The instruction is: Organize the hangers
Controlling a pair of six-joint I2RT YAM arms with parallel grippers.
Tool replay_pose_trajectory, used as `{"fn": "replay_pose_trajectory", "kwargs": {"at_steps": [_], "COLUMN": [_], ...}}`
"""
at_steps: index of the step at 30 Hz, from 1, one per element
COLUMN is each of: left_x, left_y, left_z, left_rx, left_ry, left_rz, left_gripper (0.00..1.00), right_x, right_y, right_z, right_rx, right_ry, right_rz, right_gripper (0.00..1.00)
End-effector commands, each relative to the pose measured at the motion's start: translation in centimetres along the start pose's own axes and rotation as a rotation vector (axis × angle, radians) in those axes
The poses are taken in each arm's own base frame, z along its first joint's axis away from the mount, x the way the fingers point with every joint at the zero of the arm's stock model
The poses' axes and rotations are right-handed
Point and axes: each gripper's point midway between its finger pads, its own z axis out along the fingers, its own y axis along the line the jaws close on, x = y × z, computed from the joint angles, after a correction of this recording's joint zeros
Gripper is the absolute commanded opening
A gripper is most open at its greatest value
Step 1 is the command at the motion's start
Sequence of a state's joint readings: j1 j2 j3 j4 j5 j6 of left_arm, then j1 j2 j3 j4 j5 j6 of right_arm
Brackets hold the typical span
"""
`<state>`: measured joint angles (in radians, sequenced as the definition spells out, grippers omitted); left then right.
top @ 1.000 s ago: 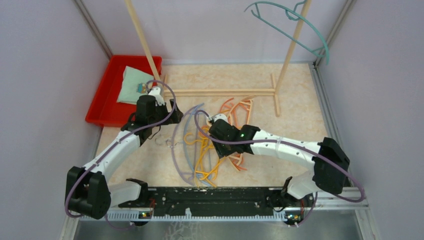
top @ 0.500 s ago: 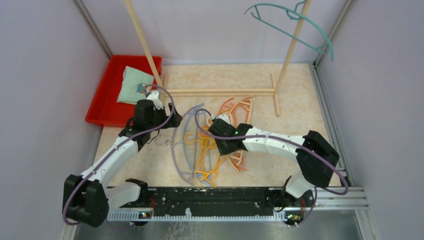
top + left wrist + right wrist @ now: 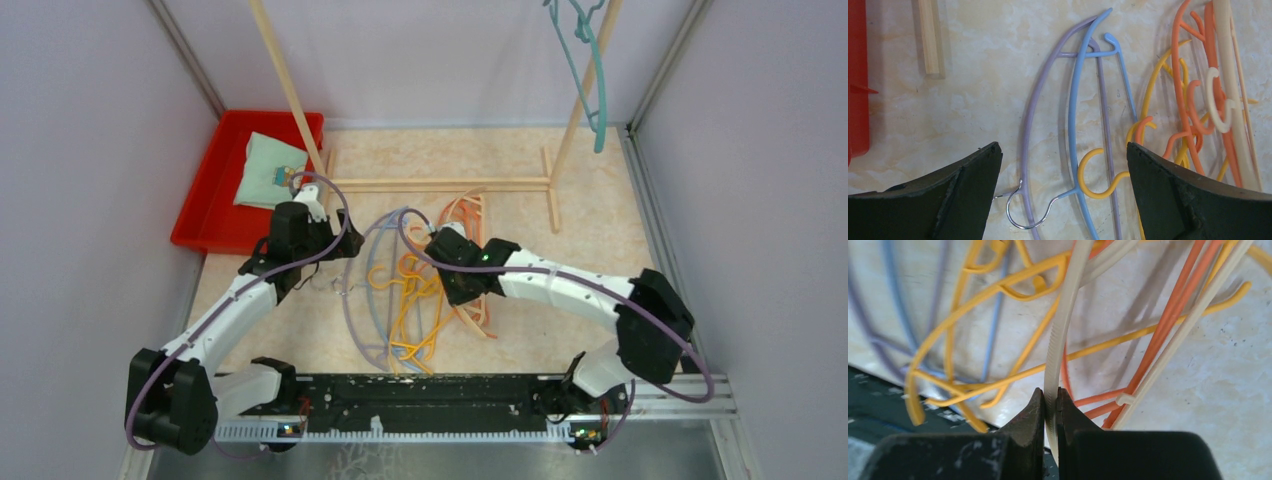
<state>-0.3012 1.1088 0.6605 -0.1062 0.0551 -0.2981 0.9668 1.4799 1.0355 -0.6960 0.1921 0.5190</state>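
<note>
Several hangers lie tangled on the table. There is a lavender hanger (image 3: 1034, 100), a light blue hanger (image 3: 1074, 95), yellow hangers (image 3: 415, 310) and orange hangers (image 3: 468, 212). My right gripper (image 3: 1051, 392) is shut on a thin beige hanger (image 3: 1064, 325), pinched flat between the jaws, over the orange and yellow ones. My left gripper (image 3: 1062, 146) hangs wide open above the hooks of the lavender and light blue hangers and holds nothing. A teal hanger (image 3: 592, 70) hangs from the wooden rack at the top right.
The pale wooden rack (image 3: 440, 185) stands across the back of the table, its posts rising left and right. A red tray (image 3: 212, 190) with a folded pale green cloth (image 3: 265, 168) sits at the back left. Grey walls close in both sides.
My right gripper has closed on the beige hanger and shifted slightly. The teal hanger on the rack has swung round to hang edge-on. The left arm has barely moved.
</note>
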Motion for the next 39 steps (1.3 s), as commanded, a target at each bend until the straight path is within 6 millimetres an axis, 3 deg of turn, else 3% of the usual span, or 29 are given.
{"fn": "replay_pose_trajectory", "kwargs": {"at_steps": [1,5,8,10,14,17,20,25,27,33,34,39], "left_x": [-1.8,-1.7,-1.5,-1.6,-1.7,-1.7,-1.4,-1.3,-1.4,-1.1,-1.0,-0.7], "left_y": [-0.3,-0.1,-0.2,-0.3,-0.3,-0.2,0.0,0.0,0.0,0.3,0.3,0.7], "left_z": [-0.4,-0.4,-0.4,-0.4,-0.8,-1.3,-1.6,-1.9,-2.1,-2.7,-2.7,-3.1], "left_rx": [-0.004,-0.011,-0.004,0.000,-0.002,-0.007,-0.013,-0.014,-0.015,-0.027,-0.029,-0.045], "left_ry": [-0.057,-0.067,-0.066,-0.065,-0.076,-0.082,-0.084,-0.085,-0.090,-0.095,-0.094,-0.096], "left_rz": [0.005,0.000,-0.005,-0.007,-0.013,-0.015,-0.017,-0.025,-0.028,-0.035,-0.036,-0.035], "left_gripper": [0.99,0.99,0.99,0.99,0.99,0.99,0.99,0.99,0.99,0.99,0.99,0.99], "right_x": [-6.9,-11.0,-13.5,-14.1,-13.6,-14.8,-17.9,-25.3,-27.7,-33.2,-34.2,-36.8], "right_y": [2.8,4.2,4.7,5.2,5.7,6.1,6.6,7.9,7.9,7.3,7.3,6.7], "right_z": [-9.7,-15.2,-17.3,-17.7,-16.5,-17.1,-19.0,-24.3,-25.6,-29.8,-28.6,-27.7], "right_rx": [-0.212,-0.367,-0.387,-0.398,-0.415,-0.443,-0.472,-0.594,-0.614,-0.650,-0.644,-0.642], "right_ry": [-0.244,-0.359,-0.407,-0.407,-0.378,-0.437,-0.538,-0.756,-0.803,-0.951,-0.943,-0.974], "right_rz": [0.044,0.094,0.082,0.056,0.050,0.071,0.089,0.117,0.112,0.105,0.116,0.167], "right_gripper": [0.00,0.00,0.00,0.00,0.00,0.00,0.00,0.00,0.00,0.00,0.00,0.00]}}
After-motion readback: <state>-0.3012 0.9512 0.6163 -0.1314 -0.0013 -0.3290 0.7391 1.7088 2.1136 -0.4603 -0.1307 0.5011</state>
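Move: The beige hanger is already pinched in the right fingers, which are about 5 cm above the table. The rack's foot rail has its middle roughly 24 cm ahead of this hand, 3 cm to its left and 4 cm below. The green hanger hangs some 24 cm ahead, 18 cm right and 35 cm higher. Orange hangers lie 9 cm ahead and 3 cm right. From the left hand, that rail's middle is about 12 cm ahead, 18 cm right, 9 cm below. The beige hanger is carried up off the orange hangers by the right hand, which keeps it pinched: a fast rise of over 20 cm, a slight dip, then up again, about 40 cm in all, with lesser travel forward and left towards the rack. The wrist swings some 60 degrees, turning the fingers from downward to leftward. The open left hand drifts up slightly. ##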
